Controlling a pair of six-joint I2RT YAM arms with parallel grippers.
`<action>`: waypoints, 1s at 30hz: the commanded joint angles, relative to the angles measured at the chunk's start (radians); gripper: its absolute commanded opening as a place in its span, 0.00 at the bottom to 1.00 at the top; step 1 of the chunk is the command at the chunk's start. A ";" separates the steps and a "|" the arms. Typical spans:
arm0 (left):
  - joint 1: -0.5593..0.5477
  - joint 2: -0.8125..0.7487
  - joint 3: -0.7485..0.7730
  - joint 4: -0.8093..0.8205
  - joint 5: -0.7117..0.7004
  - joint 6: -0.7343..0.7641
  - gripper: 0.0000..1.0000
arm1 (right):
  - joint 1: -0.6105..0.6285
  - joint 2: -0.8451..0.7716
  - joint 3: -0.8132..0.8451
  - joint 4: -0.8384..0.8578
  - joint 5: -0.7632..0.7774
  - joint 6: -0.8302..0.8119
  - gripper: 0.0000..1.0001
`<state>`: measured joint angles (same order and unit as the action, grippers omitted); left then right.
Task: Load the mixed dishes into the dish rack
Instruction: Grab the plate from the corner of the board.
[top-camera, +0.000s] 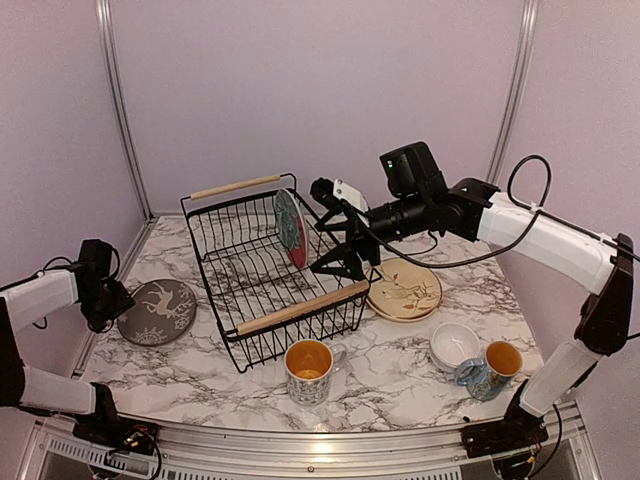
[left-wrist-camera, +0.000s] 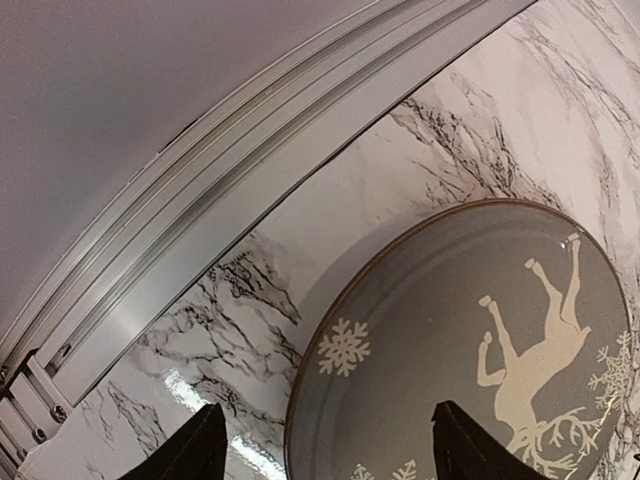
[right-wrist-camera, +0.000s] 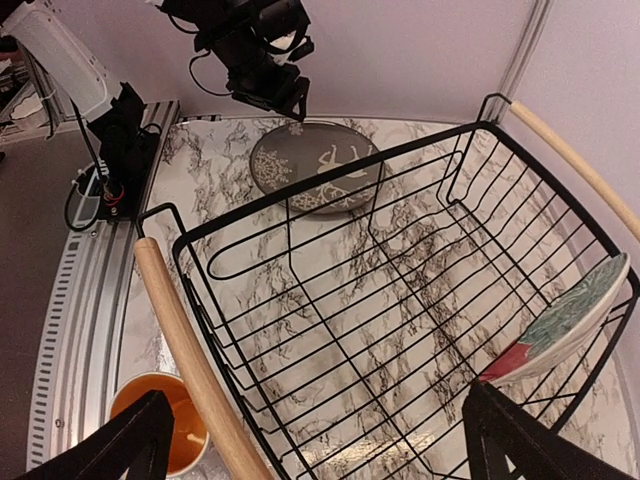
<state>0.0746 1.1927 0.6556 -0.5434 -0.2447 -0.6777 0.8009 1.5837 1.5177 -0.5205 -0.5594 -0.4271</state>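
The dish rack (top-camera: 300, 308) stands mid-table, with the red plate with the teal leaf (top-camera: 290, 228) upright on edge against its far right side. My right gripper (top-camera: 335, 232) hovers open over the rack's right end, nothing between its fingers. In the right wrist view the rack (right-wrist-camera: 185, 340) fills the frame and the red plate (right-wrist-camera: 565, 325) leans by the right finger. The dark grey reindeer plate (top-camera: 157, 311) lies flat at the left. My left gripper (left-wrist-camera: 328, 432) is open just above the reindeer plate (left-wrist-camera: 450, 330), one finger over the plate, the other over the table.
A tan plate (top-camera: 404, 290) lies right of the rack. In front are a mug (top-camera: 309, 372), a white bowl (top-camera: 455, 345) and a second mug (top-camera: 490, 370). The metal frame rail (left-wrist-camera: 200, 230) runs close along the left of the reindeer plate.
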 joint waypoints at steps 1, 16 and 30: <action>0.072 0.013 -0.071 0.120 0.070 0.019 0.72 | 0.001 -0.026 -0.012 -0.028 -0.073 -0.021 0.98; 0.150 0.006 -0.247 0.395 0.227 -0.059 0.43 | 0.001 0.019 -0.006 -0.021 -0.083 -0.004 0.99; 0.149 0.048 -0.313 0.568 0.304 -0.090 0.17 | 0.023 0.076 0.033 -0.043 -0.056 0.009 0.98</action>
<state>0.2173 1.2144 0.3679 -0.0273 0.0109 -0.7692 0.8062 1.6413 1.5051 -0.5396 -0.6254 -0.4221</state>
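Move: The grey reindeer plate's middle lies about 5 cm ahead of the left hand, 9 cm to its right and 6 cm below; the fingers hover over its left near rim. The dish rack's middle is some 7 cm farther out than the plate's and 32 cm to its right; the patterned mug is about 19 cm nearer and 39 cm right of the plate's. From the right hand, the plate lies 7 cm ahead, 41 cm left, 28 cm below. Down about 5 cm goes the left hand, easing slightly back and left, to the grey plate's left near rim. There it creeps forward, its fingertips swinging forward and right by some 20 degrees while the fingers close from wide to nearly shut and pinch the rim, with a slight rise at the end. The right hand, wide open over the rack, pauses, then sinks. ##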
